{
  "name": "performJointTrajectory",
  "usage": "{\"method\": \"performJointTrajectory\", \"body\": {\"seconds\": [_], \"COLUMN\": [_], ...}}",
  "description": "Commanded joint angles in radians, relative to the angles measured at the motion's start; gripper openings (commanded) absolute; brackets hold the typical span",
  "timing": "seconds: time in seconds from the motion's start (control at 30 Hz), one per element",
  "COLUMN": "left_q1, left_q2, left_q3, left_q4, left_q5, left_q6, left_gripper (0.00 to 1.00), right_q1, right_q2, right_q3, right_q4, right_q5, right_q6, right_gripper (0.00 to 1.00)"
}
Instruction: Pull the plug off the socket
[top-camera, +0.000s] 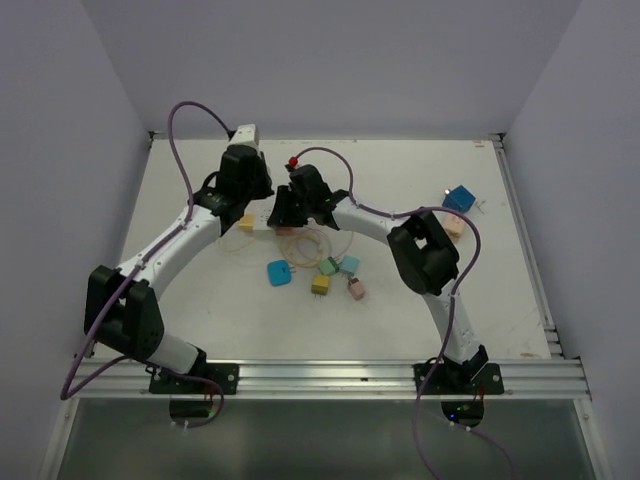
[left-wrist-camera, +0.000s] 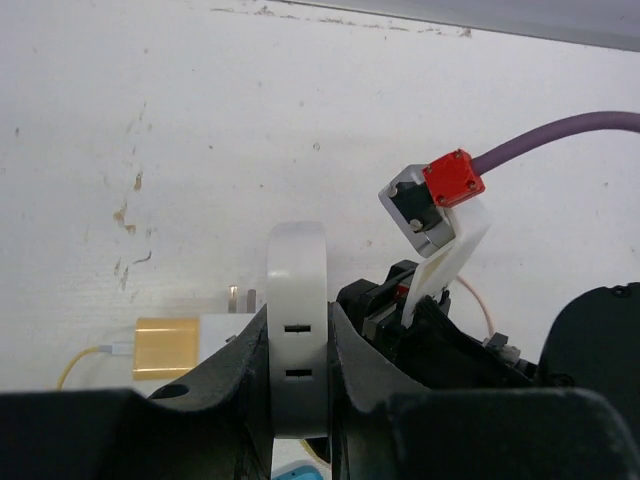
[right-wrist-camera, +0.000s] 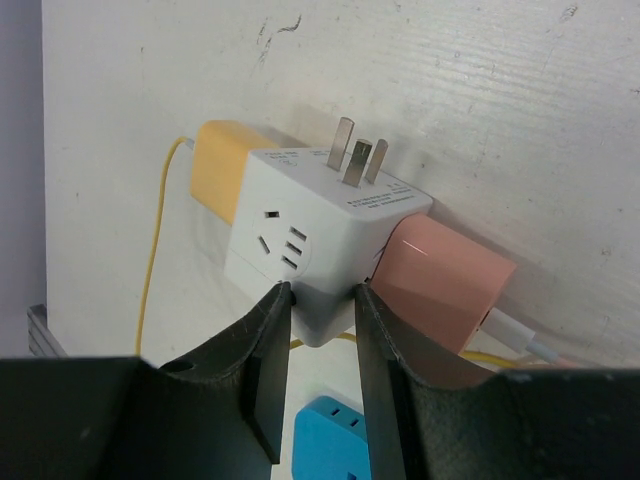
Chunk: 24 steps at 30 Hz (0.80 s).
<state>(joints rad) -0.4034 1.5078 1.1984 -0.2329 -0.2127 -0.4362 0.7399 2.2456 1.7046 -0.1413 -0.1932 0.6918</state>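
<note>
The socket (right-wrist-camera: 330, 215) is a white cube lying on the table with bare prongs (right-wrist-camera: 355, 150) pointing to the back. It carries a yellow plug (right-wrist-camera: 220, 170) on one side and a pink plug (right-wrist-camera: 440, 285) on the other. My right gripper (right-wrist-camera: 320, 292) is shut on the cube's near lower corner, between the two plugs. My left gripper (left-wrist-camera: 298, 315) is shut on a narrow white plug (left-wrist-camera: 297, 265) with two slots, well above the cube's prongs (left-wrist-camera: 240, 298) and the yellow plug (left-wrist-camera: 165, 347). That white piece is apart from the cube. From above, both grippers (top-camera: 250, 213) (top-camera: 281, 214) meet over the socket (top-camera: 262, 228).
Loose adapters lie nearer the arms: blue (top-camera: 279, 272), green (top-camera: 328, 266), teal (top-camera: 349, 264), olive (top-camera: 320, 285), pink (top-camera: 356, 289). A thin orange cable (top-camera: 310, 245) loops beside them. A blue cube (top-camera: 459, 198) and a peach one (top-camera: 453, 225) sit far right.
</note>
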Motion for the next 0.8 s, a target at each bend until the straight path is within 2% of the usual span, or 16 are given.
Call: {"method": "performJointTrajectory", "body": {"seconds": [0.0,0.2,0.3,0.4,0.47,0.57,0.63,0.7,0.77], "left_q1": [0.023,0.063,0.066,0.066,0.066,0.064,0.061,0.057,0.054], "left_q2": [-0.049,-0.168,-0.25,-0.333,-0.4,-0.491,-0.546,-0.575,-0.6], "left_q3": [0.027,-0.028,-0.085,-0.163,-0.244,-0.394,-0.469,-0.565,-0.647], "left_q4": [0.05,-0.008,-0.045,-0.072,-0.072,-0.019,0.021,0.047,0.095], "left_q5": [-0.022,0.01,0.073,0.191,0.321,0.472,0.524,0.539,0.553], "left_q6": [-0.024,-0.035,-0.026,-0.01,-0.022,-0.084,-0.126,-0.15,-0.182], "left_gripper": [0.0,0.0,0.0,0.0,0.0,0.01,0.01,0.01,0.02], "right_q1": [0.013,0.012,0.01,0.01,0.01,0.01,0.009,0.007,0.007], "right_q2": [0.089,0.002,-0.053,-0.119,-0.17,-0.246,-0.286,-0.349,-0.391], "right_q3": [-0.062,-0.043,-0.042,-0.048,-0.06,-0.082,-0.109,-0.129,-0.167], "right_q4": [-0.202,-0.159,-0.127,-0.115,-0.113,-0.115,-0.112,-0.116,-0.121], "right_q5": [0.054,-0.009,-0.058,-0.086,-0.089,-0.072,-0.06,-0.034,-0.014], "right_q6": [-0.044,-0.08,-0.103,-0.11,-0.121,-0.139,-0.153,-0.17,-0.192], "right_gripper": [0.34,0.38,0.41,0.44,0.47,0.53,0.63,0.71,0.74]}}
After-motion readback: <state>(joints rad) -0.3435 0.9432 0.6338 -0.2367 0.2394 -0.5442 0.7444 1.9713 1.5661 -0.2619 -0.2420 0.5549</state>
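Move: The left hand, holding the white plug already clear of the socket, has the blue plug about 14 cm back, 2 cm right and 17 cm below; the socket sits 1 cm back, 1 cm left and 14 cm below, the green plug 14 cm back and 14 cm right. The right hand pinches the socket's near right corner: its middle is about 2 cm ahead, 3 cm left and 2 cm below, and the pink plug about 1 cm ahead and 2 cm right. The right fingers let go of the socket, opening wide while that hand draws back some 5 cm and slightly right, then lifts about 7 cm clear. The left keeps its grip on the white plug: up about 5 cm with a slight swing left, then fast back about 16 cm from over the socket to above the blue plug's area, sinking on the way, rolling left side down and turning some 15 degrees clockwise. ##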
